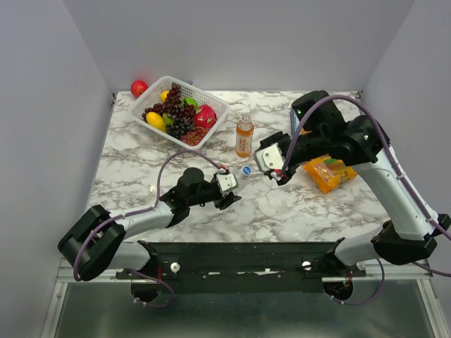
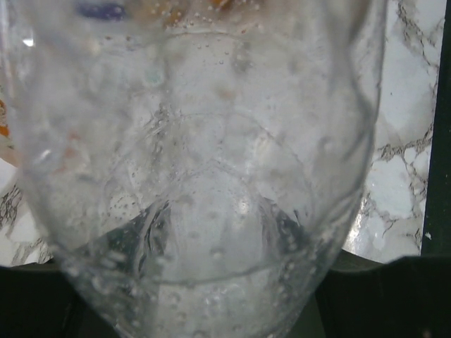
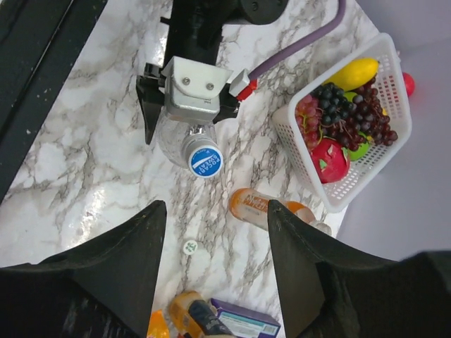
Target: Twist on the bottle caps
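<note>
My left gripper (image 1: 229, 189) is shut on a clear bottle (image 3: 173, 141) and holds it low over the table. A blue cap (image 3: 205, 159) sits on the bottle's neck, facing my right gripper. The bottle's body (image 2: 211, 176) fills the left wrist view. An orange bottle (image 1: 244, 137) lies on its side behind it, and its neck (image 3: 320, 227) shows bare. A white cap (image 3: 189, 246) lies on the marble. My right gripper (image 3: 215, 205) hovers open a short way from the blue cap (image 1: 246, 170), with nothing between its fingers.
A white basket (image 1: 211, 105) of fruit stands at the back left, with a red ball (image 1: 139, 88) beside it. Orange snack packets (image 1: 328, 172) lie under the right arm, near a purple box (image 3: 243, 324). A small white round piece (image 1: 153, 188) lies at the left.
</note>
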Tool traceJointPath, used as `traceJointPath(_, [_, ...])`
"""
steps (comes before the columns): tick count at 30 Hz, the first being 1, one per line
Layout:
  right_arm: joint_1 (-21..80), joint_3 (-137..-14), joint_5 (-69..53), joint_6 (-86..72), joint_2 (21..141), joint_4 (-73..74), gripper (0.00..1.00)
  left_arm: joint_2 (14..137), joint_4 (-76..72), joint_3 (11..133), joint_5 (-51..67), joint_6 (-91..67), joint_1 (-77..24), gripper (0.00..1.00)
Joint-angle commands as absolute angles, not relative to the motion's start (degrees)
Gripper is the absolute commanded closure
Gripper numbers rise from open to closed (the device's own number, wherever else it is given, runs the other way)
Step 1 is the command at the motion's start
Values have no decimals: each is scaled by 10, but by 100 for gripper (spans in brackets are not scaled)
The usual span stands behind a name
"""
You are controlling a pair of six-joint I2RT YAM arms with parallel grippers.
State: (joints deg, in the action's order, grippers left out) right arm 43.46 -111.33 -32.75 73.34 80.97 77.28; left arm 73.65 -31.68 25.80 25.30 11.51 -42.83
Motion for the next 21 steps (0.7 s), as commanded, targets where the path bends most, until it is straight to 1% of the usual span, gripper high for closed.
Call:
traceJointPath(1, [446,-1081,-338,838,825,865,34,726,-272,266,301,170,-425,100])
traceJointPath(5, [453,-1073,-346,867,831,874,35,732,-255,280,308,191,-421,100])
traceJointPath(13, [463,-996,-342,898,810,874,35,742,-243,299,311,197,-412,100])
traceJointPath(21, [464,-1013,-344,861,835,860,37,751,-220,316,323,220,-411,100])
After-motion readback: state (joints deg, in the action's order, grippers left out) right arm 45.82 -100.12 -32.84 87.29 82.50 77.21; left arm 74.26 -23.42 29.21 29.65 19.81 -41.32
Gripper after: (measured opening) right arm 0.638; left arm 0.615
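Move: The blue-capped clear bottle is already in the left hand's grip, its cap about 10 cm above that hand, 5 cm to its right and 2 cm ahead. From the open right hand, the same cap lies some 9 cm below, 5 cm to the left and 2 cm ahead. The orange bottle stands about 14 cm ahead of the right hand and 3 cm left, 26 cm lower; a loose white cap lies roughly 10 cm ahead and 6 cm right, 35 cm down on the table. Towards the blue cap on the held bottle the right hand sinks about 7 cm, its open fingers tipping some 10 degrees further down and the hand turning a little counter-clockwise; it stops short of the cap with no touch yet. The left hand keeps its grip around the bottle, dipping about a centimetre and tilting it slightly. ##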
